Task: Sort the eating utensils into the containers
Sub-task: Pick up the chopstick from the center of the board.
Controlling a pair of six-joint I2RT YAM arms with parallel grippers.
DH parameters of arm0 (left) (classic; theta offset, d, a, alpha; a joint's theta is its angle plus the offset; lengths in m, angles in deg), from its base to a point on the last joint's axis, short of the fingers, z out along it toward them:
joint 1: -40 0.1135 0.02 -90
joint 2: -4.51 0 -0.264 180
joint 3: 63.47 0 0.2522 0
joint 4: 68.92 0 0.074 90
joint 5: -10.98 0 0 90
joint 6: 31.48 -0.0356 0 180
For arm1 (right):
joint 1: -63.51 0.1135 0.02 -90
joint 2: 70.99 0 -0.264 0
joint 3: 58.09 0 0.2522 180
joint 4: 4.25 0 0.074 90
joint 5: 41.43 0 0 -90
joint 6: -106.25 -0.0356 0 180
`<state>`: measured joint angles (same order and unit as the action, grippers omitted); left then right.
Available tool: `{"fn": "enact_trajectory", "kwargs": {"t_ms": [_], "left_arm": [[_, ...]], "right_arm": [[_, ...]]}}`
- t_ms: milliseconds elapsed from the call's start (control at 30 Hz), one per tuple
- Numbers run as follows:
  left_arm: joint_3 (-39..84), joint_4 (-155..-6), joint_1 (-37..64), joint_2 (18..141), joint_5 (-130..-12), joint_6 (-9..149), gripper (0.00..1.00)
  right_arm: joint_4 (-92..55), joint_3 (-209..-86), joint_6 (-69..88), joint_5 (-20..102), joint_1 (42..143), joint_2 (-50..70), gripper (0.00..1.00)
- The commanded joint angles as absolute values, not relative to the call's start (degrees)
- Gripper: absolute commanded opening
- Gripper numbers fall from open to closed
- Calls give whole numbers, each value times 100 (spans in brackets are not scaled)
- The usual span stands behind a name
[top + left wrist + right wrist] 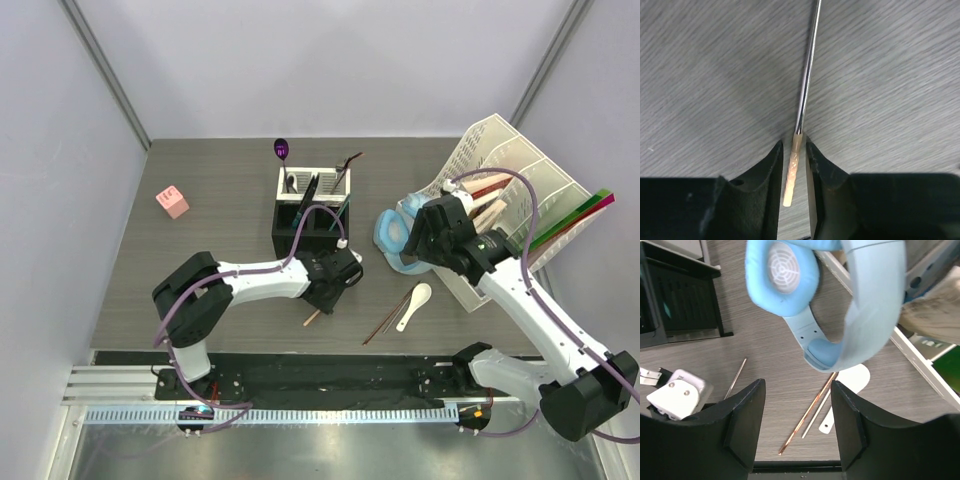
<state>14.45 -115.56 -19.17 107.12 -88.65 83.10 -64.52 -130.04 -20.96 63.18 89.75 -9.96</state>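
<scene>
A chopstick point(805, 75) with a metal shaft and a tan patterned end point(311, 320) lies on the table. My left gripper point(793, 145) straddles that tan end, with its jaws narrow and a slim gap showing beside the stick. The black caddy point(310, 215) stands behind it with a purple spoon point(281, 150) and other cutlery upright in it. My right gripper point(797, 385) hangs open and empty above a copper chopstick point(807, 415), a thin white stick and a white soup spoon point(852, 382).
Light blue headphones point(840, 295) lie just ahead of the right gripper, against the big white slotted rack point(510, 190). A pink block point(172, 202) sits at the far left. The caddy's corner point(680, 300) also shows in the right wrist view.
</scene>
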Motion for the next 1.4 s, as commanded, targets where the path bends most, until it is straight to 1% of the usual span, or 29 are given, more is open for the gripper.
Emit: {"fn": "enact_trajectory", "kwargs": {"t_ms": [0,33,67,100,167,200,333,433,467,633,767,900,933,1033,1200,1233,1333,1367], "left_arm": [[1357,-11555,-1924,10849,-8693,8199,24],[1357,-11555,-1932,10875,-8641,8172,24],[1392,-11598,-1941,10901,-8605,8155,22],[1401,-11607,-1924,10936,-8527,8137,14],[1410,-11634,-1932,11007,-8324,8111,6],[1401,-11643,-1932,10998,-8254,8102,0],[1357,-11721,-1932,10613,-8016,8172,0],[1601,-12098,-1924,10322,-8427,8155,0],[1699,-12457,-1932,10138,-8542,8094,0],[2217,-13040,-1923,9286,-8763,7611,0],[2447,-12996,-1923,8608,-8938,7232,0],[2570,-12698,-1897,8186,-9613,7092,0],[2518,-12428,-1871,8107,-9737,7039,0],[2403,-11795,-1774,8211,-10141,6785,0],[2534,-10687,-1249,8852,-10152,6616,0],[2622,-10302,-1134,9106,-9926,6669,0],[3192,-9939,-843,9608,-9800,6696,0],[3368,-9920,-799,9949,-9809,6626,0]], "right_arm": [[-6495,-13038,-2014,6298,8786,-1167,60],[-6486,-13117,-1996,6298,8768,-1123,60],[-6486,-13161,-1961,6298,8733,-1062,60],[-6477,-13214,-1943,6298,8724,-974,60],[-6477,-13372,-1908,6316,8715,-895,60],[-6469,-13416,-1899,6359,8698,-859,60],[-6442,-13443,-1908,6377,8671,-824,60],[-6390,-13320,-1952,6334,8663,-841,60],[-6320,-13276,-1969,6325,8671,-841,60],[-5995,-13258,-2084,6114,8627,-579,59],[-5731,-13521,-1987,6026,8619,-210,60],[-5590,-13636,-2075,5921,8592,-77,56],[-5537,-13628,-2110,5885,8583,-77,56],[-5414,-13636,-2233,5754,8566,2,56],[-5370,-13514,-2286,5683,8540,134,55],[-5361,-13478,-2303,5666,8539,134,56],[-5335,-13452,-2356,5622,8504,117,55],[-5335,-13478,-2356,5613,8504,108,55]]}}
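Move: The chopstick already lies between the left hand's parted fingertips, its middle about 2 cm ahead, 2 cm right and 1 cm below. The container stands some 22 cm ahead and 1 cm left; the headphones are about 17 cm ahead and 22 cm right, and the loose chopsticks roughly 19 cm right, 1 cm back. From the right hand the chopstick is some 20 cm left, 6 cm back, 17 cm below. The left hand shuts its fingers on the wooden part of the chopstick, just short of the metal, edges back a couple of centimetres near the board, then lifts it fast by about 21 cm and, still pinching it, swings forward some 14 cm towards the container, sinking slightly at the end as the fingers tip forward about 30 degrees. The empty right hand, fingers still open, eases about 5 cm forward and slightly left, towards the headphones. ##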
